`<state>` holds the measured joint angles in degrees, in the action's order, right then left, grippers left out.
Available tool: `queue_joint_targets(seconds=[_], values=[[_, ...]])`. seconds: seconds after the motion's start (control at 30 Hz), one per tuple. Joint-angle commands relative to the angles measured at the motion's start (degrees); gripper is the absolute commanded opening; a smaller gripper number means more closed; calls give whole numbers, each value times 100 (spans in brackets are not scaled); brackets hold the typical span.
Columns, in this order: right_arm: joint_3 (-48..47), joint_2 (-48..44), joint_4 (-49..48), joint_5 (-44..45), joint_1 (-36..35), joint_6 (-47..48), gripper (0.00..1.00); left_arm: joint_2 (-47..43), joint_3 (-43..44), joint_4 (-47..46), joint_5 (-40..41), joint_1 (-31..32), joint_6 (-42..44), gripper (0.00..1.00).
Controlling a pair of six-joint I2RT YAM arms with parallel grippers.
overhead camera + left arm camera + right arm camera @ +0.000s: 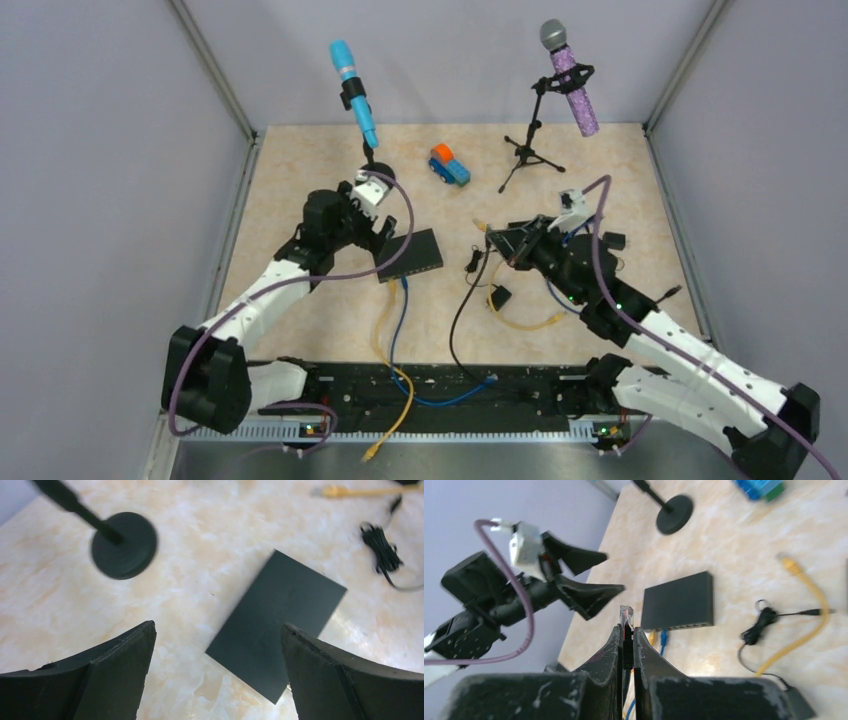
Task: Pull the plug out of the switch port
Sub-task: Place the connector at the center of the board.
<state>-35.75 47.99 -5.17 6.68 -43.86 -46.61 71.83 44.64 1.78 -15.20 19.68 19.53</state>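
The black network switch (412, 255) lies flat on the table, left of centre. A yellow cable (388, 300) and a blue cable (402, 305) run into its near side; their plugs show in the right wrist view (652, 636). My left gripper (385, 237) is open just over the switch's left end; the switch (275, 625) lies between and beyond its fingers (120, 660). My right gripper (497, 243) is to the right of the switch, off the table, shut on a clear plug with a black boot (626, 616). The plug is free of the switch (679, 601).
A blue microphone (352, 90) on a round base (124, 545) stands behind the switch. A purple microphone (572, 85) on a tripod is at the back right. A toy truck (449, 165), a coiled black lead (382, 555), a loose yellow cable (525, 320) and a black adapter (500, 297) lie mid-table.
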Motion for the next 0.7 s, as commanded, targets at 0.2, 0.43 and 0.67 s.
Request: queue_joint_targets(seconds=[0.2, 0.43, 0.67], values=[[-1866, -1190, 2878, 2005, -44, 1484, 0, -1176, -393, -1215, 572, -937, -2291, 99], [-2964, -457, 3678, 2054, -44, 1761, 0, -1336, -266, -834, 407, -1150, -2383, 99], [-3661, 1027, 3748, 903, 113, 1487, 0, -1344, -93, -470, 352, -1160, -2270, 99]])
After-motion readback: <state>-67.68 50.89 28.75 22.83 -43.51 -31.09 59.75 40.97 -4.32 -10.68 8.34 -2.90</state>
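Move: The black cable's plug, already held in the right fingers, is bound for the clear middle of the board, about 14 cm ahead, 5 cm to the left and 25 cm below. At table level, the yellow connector lies some 18 cm straight ahead; the coiled black cord 8 cm ahead and 3 cm left; the power adapter nearly beneath, 3 cm right and 1 cm back. From the left hand the middle spot is about 3 cm ahead, 17 cm right and 14 cm below. The black cable, its plug still pinched in the shut right fingers, is carried some 11 cm right and 13 cm up, away from the switch, the fingertips tilting up and swinging clockwise; then the right hand turns back, left, forward and down by a few centimetres each. The left hand, empty and wide open, draws off the switch about 7 cm left and 7 cm up, turning some 25 degrees counter-clockwise. ##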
